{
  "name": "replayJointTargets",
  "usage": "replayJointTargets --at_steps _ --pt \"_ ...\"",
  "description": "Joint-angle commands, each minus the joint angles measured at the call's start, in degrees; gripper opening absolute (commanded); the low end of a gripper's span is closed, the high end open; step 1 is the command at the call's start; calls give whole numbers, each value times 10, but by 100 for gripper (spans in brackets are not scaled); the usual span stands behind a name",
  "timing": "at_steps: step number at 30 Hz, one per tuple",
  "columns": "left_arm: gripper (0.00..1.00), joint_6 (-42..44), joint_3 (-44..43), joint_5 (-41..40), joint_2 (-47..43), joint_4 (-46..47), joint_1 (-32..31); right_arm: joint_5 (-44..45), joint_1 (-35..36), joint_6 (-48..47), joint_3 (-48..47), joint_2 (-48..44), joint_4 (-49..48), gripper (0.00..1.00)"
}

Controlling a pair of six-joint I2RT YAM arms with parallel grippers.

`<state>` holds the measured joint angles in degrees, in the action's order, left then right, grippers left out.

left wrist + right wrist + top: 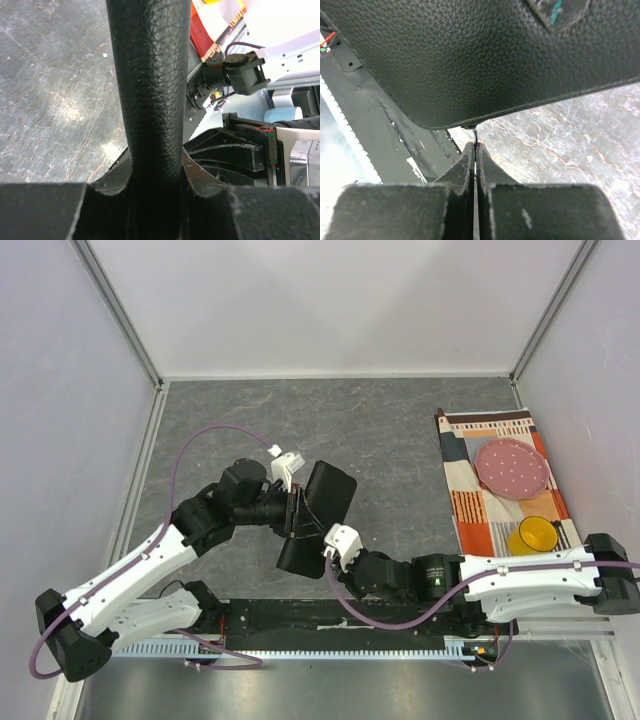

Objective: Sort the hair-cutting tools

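Observation:
The hair-cutting tools are out of view in every frame. A black leather-like pouch (322, 502) hangs above the table, held up edge-on by my left gripper (292, 504). In the left wrist view the pouch (150, 75) rises as a thick folded band out of my left gripper (155, 197), which is shut on it. My right gripper (327, 552) sits at the pouch's lower near corner. In the right wrist view the pouch (470, 50) fills the top. A thin dark strand (475, 135) drops from its edge into my right gripper (475, 150), whose jaws are pressed together.
A patterned cloth (470, 500) lies at the right with a pink dotted plate (511, 468) and a yellow cup (538, 536) on it. A black rail (330, 618) runs along the near edge. White walls enclose the grey table (380, 430).

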<state>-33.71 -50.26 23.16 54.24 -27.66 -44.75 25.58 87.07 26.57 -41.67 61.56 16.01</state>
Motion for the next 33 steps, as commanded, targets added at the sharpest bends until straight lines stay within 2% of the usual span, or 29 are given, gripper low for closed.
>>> replayJointTargets --at_steps 1,6,14,18,22,25,33 --pt "2 46 -16 109 -14 0 0 74 -3 -59 -38 17 136 0" --pt "2 46 17 137 -27 5 -1 158 -16 -97 -83 50 153 0" --pt "2 32 74 162 -65 31 -1 169 -88 -145 -122 49 146 0" --pt "2 25 97 187 -78 51 0 160 -153 -172 -136 37 146 0" --pt "2 22 117 211 -83 65 0 150 -189 -221 -156 42 146 0" --pt "2 28 130 228 -79 70 0 141 -202 -261 -171 52 146 0" --pt "2 37 163 282 -63 93 0 68 -214 -443 -197 70 145 0"
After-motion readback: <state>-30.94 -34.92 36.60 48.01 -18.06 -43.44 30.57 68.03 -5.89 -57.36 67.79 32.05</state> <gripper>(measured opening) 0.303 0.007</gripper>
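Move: My right fingers hold the zipper pull at the near end of the folded black case, which is held up off the table. The case's far right corner lies about 15 cm ahead, 5 cm to the right and some 5 cm higher; the case's middle is about 8 cm ahead, 2 cm left and 3 cm up. From my left hand, gripping the case's left long side, the pull is roughly 7 cm back, 5 cm right and 7 cm lower; the case's middle is 3 cm right, level ahead, 2 cm lower. I keep the zipper pull pinched and drag it around the near corner and forward along the case's right side, about 12 cm, easing some 6 cm to the right and then rising, while my right wrist rolls roughly 35 degrees. Against this pull my left hand keeps its grip on the case and draws it back and down, about 4 cm each way, turning slightly clockwise. ##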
